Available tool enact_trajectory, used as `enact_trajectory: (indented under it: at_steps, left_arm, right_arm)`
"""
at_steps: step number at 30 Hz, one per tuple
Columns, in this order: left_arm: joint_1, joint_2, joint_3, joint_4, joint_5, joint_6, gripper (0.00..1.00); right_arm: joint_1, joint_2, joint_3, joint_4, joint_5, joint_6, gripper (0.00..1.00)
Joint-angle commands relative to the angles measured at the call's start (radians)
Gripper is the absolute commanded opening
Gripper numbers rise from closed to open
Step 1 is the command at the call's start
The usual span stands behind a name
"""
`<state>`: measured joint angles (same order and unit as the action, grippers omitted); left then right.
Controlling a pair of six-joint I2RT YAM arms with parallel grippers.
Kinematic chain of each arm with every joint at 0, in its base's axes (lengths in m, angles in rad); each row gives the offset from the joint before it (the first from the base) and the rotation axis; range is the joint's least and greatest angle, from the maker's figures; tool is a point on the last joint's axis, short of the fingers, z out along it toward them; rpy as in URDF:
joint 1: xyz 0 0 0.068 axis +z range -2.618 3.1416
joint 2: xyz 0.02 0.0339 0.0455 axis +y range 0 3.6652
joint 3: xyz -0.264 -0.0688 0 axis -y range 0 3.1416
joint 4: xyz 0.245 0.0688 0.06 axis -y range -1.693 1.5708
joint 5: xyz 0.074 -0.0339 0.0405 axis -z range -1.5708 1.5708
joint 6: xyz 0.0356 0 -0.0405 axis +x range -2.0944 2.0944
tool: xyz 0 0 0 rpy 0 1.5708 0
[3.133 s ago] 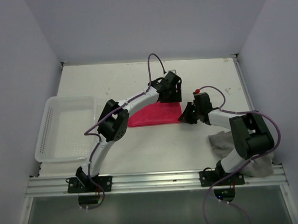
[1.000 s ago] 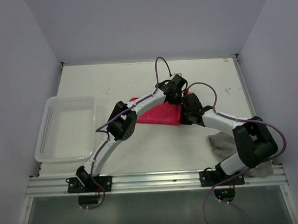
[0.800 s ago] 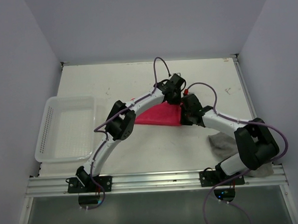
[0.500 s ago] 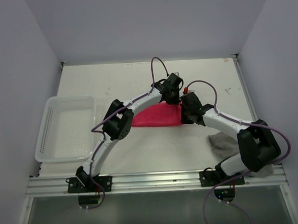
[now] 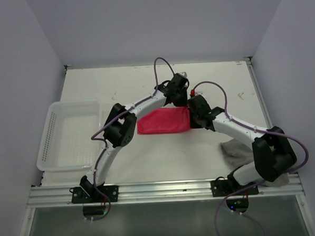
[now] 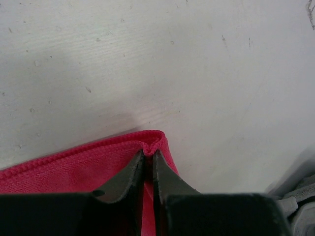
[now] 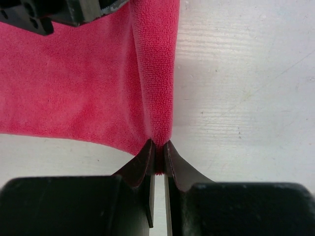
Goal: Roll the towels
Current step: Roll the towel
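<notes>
The pink-red towel [image 5: 163,121] lies folded at the table's middle. My left gripper [image 5: 181,99] is shut on its far right corner; in the left wrist view the gripper [image 6: 148,155] pinches the towel's hem [image 6: 98,162]. My right gripper [image 5: 192,121] is shut on the near right corner; in the right wrist view the gripper [image 7: 158,146] pinches the towel's folded edge [image 7: 88,83]. The grey-taupe towel [image 5: 234,150] lies crumpled at the near right, partly under my right arm.
A white perforated basket [image 5: 74,135] stands at the left of the table. Grey walls close in the table on three sides. A metal rail [image 5: 161,191] runs along the near edge.
Both grippers have carried the towel's right edge leftward, folding it over. The towel went from a slanted wedge to a neat flat rectangle. The left gripper moved slightly back.
</notes>
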<state>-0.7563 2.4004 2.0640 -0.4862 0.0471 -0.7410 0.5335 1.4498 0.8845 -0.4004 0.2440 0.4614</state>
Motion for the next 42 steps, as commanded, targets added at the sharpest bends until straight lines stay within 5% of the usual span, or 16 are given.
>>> enact_trajectory:
  at_steps: [1, 18, 42]
  left_arm:
    - [0.021, -0.084, -0.033, 0.078, 0.013, 0.008, 0.12]
    - [0.057, -0.196, -0.258, 0.230, 0.056, 0.014, 0.12]
    - [0.069, -0.207, -0.373, 0.316, 0.082, 0.061, 0.12]
  right_arm:
    - [0.023, -0.011, 0.050, -0.058, 0.060, -0.032, 0.00]
    - [0.144, 0.093, 0.133, -0.101, 0.189, -0.037, 0.00]
    - [0.154, 0.187, 0.107, 0.040, 0.029, 0.040, 0.02]
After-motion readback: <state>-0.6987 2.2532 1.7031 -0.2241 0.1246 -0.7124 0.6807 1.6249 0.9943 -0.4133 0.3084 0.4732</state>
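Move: The pink towel's flat body lies to the left of both grippers, which still pinch the two corners of its right-hand end. Its middle is about 11 cm left and 6 cm back from the left gripper, and about 12 cm left and 5 cm ahead of the right one, some 5 cm below both. The grey towel lies about 25 cm right and 16 cm back of the right gripper, 6 cm lower. Keep both grippers shut on the raised towel end and carry it left over the flat part: about 4 cm with the left gripper, 5 cm with the right. Arch the right one up 1 cm on the way, its left side dipping some 10 degrees then partly coming back, and lower both in the later half to finish about 2 cm below their start. ##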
